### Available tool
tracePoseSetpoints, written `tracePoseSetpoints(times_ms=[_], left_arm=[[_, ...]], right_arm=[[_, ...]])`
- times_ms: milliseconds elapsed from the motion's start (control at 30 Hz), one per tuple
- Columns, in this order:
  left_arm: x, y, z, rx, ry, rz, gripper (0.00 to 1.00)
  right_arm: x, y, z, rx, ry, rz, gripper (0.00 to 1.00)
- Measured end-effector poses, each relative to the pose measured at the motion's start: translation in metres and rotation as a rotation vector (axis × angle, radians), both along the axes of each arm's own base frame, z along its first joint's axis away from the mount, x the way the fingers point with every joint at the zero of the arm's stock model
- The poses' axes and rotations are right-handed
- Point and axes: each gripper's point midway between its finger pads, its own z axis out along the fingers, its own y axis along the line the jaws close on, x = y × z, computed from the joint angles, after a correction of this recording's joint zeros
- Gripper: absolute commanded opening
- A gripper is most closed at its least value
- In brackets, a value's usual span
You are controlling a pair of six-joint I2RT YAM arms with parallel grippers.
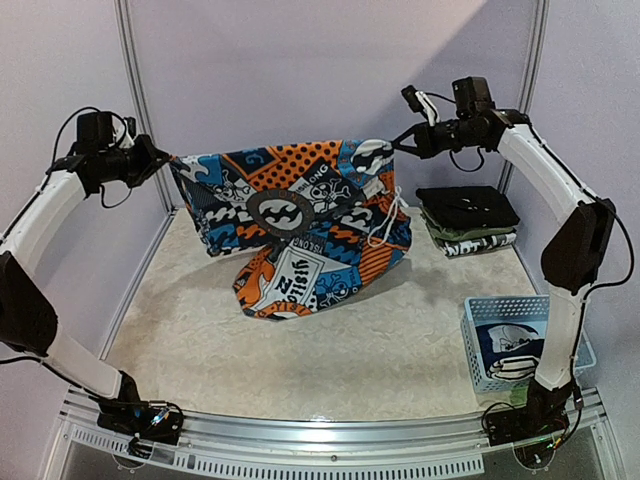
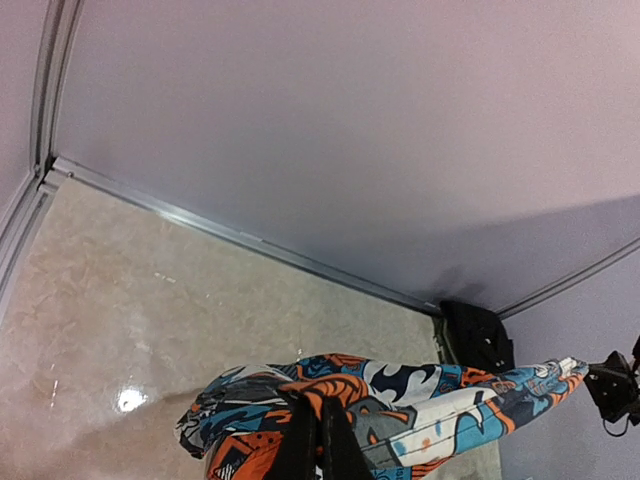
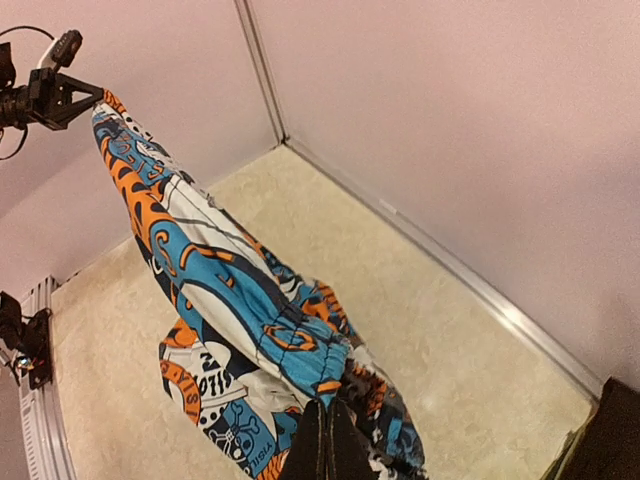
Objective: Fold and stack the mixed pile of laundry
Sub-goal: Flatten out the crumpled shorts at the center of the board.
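Note:
An orange, blue and white cartoon-print garment [image 1: 300, 215] from the mixed laundry pile hangs stretched in the air above the table. My left gripper [image 1: 165, 160] is shut on its left top corner and my right gripper [image 1: 400, 142] is shut on its right top corner. Its lower part sags down to the tabletop. In the left wrist view the cloth [image 2: 420, 400] bunches round the closed left gripper [image 2: 320, 418]. From the right wrist the garment [image 3: 230, 290] runs from the shut right gripper [image 3: 328, 412] up toward the far arm.
A folded stack, black cloth [image 1: 468, 207] over olive-green cloth [image 1: 470, 240], lies at the back right. A pale blue lattice basket [image 1: 478, 368] at the front right holds a blue-and-white piece [image 1: 510, 345]. Metal frame rails [image 1: 135, 100] edge the table.

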Motion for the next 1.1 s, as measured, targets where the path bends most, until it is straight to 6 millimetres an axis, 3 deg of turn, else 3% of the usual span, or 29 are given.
tracePoseSetpoints(times_ms=[133, 333, 500, 633, 800, 933, 1100], left_arm=[[0.015, -0.003, 0.046, -0.014, -0.092, -0.013, 0.00], [0.037, -0.014, 0.093, -0.023, -0.182, -0.059, 0.00], [0.065, -0.016, 0.128, -0.019, -0.260, -0.071, 0.00], [0.085, -0.016, 0.131, -0.024, -0.275, -0.069, 0.00], [0.103, -0.015, 0.143, -0.051, -0.321, -0.061, 0.00], [0.104, -0.014, 0.176, -0.080, -0.412, -0.049, 0.00], [0.083, -0.016, 0.225, -0.093, -0.545, -0.060, 0.00]], right_arm=[[0.013, -0.005, 0.050, 0.065, -0.157, -0.032, 0.00], [0.025, -0.018, 0.097, 0.101, -0.345, -0.074, 0.00], [0.031, -0.021, 0.120, 0.097, -0.458, -0.094, 0.00], [0.040, -0.021, 0.140, 0.115, -0.552, -0.107, 0.00], [0.058, -0.020, 0.149, 0.132, -0.628, -0.134, 0.00], [0.065, -0.019, 0.157, 0.155, -0.680, -0.144, 0.00], [0.060, -0.019, 0.172, 0.179, -0.726, -0.134, 0.00]])
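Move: Both closed grippers already hold the shorts' upper corners, stretched between them. From the left hand the hanging shorts' middle is about 3 cm back, 41 cm right and 22 cm below; from the right hand, some 6 cm back, 27 cm left and 22 cm below. The folded pile is roughly 12 cm ahead of the right hand, 27 cm right and 31 cm below. The basket lies about 31 cm back, 35 cm right and 30 cm below it. Keep both corners pinched and hoist the shorts between the hands: raise the left gripper about 22 cm and the right some 17 cm, carrying both forward as they climb, then ease the left back a couple of centimetres at the end. Tip the fingers of both hands upward, the left by about 30 degrees and the right by about 40. ##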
